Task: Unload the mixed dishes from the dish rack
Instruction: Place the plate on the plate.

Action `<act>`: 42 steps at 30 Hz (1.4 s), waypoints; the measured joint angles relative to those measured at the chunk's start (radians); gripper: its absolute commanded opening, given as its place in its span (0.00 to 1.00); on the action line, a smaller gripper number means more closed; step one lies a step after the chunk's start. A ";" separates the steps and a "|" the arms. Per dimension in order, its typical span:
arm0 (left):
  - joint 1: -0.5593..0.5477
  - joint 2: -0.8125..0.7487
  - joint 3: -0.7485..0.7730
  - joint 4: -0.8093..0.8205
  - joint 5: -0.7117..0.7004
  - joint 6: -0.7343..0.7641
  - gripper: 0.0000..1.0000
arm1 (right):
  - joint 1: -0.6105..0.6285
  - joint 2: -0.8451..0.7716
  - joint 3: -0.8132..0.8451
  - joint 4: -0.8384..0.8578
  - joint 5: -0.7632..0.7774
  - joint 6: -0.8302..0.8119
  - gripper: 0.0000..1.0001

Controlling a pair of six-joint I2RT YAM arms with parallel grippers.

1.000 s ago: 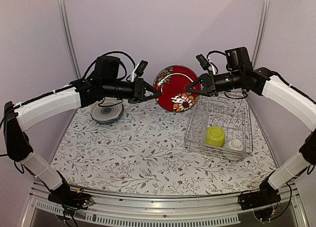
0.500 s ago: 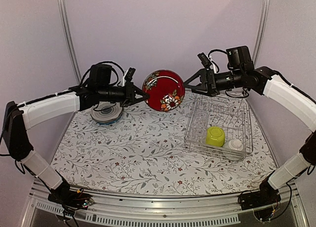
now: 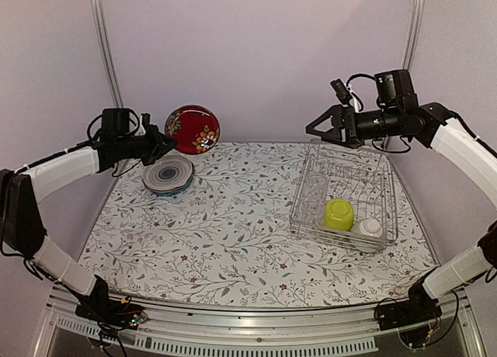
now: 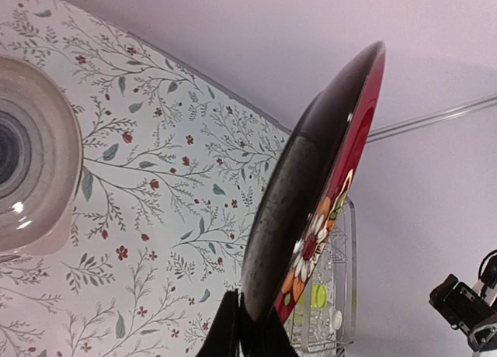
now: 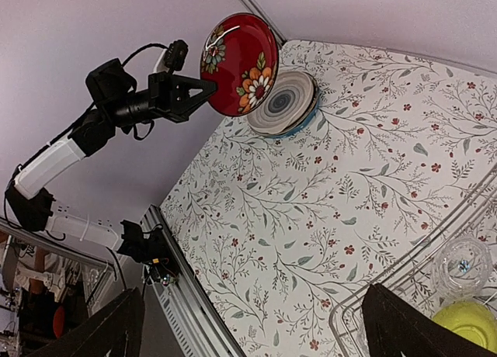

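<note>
My left gripper [image 3: 165, 142] is shut on the lower rim of the red floral plate [image 3: 192, 129], which it holds on edge in the air above and just to the right of the stacked plates [image 3: 168, 175]. The top one of these is grey and ringed. From the left wrist the red floral plate [image 4: 318, 186] rises tilted out of the closed left gripper [image 4: 248, 334]. Above the far left corner of the dish rack [image 3: 304, 188] my right gripper [image 3: 318, 124] stands wide open and empty. A lime-green bowl [image 3: 338, 213], a small whitish bowl [image 3: 370, 227] and a clear glass [image 5: 462, 265] sit in the rack.
The stacked plates [image 5: 281, 102] lie at the table's far left, on the floral tablecloth [image 3: 233, 233]. The rack fills the right side. Pale walls and metal posts [image 3: 105, 54] close the back. An aluminium rail [image 3: 248, 326] runs along the near edge.
The right gripper opened and let go of the red plate, then drew back to the right. The left arm carried the plate left, towards the stacked plates.
</note>
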 measured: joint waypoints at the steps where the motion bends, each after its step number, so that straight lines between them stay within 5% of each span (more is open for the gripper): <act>1: 0.020 0.002 -0.013 -0.001 -0.006 -0.009 0.00 | -0.004 -0.006 -0.003 -0.006 0.005 -0.004 0.99; 17: 0.232 0.088 -0.106 -0.063 -0.111 -0.107 0.00 | -0.032 -0.060 -0.060 -0.066 0.038 -0.034 0.99; 42: 0.294 0.343 -0.105 0.049 -0.005 -0.221 0.05 | -0.032 -0.035 -0.060 -0.071 0.037 -0.039 0.99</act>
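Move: The plate stack lies under the left hand's way, about 9 cm ahead, 6 cm to its left and some 22 cm below. The red plate pinched in that hand has its middle about 7 cm ahead, 6 cm to the right and 4 cm below. From the right hand, the stack is roughly 21 cm ahead, 50 cm left and 32 cm down. Still pinching the red plate, the left hand sinks about 18 cm, swings left to the stack, pitching down. ##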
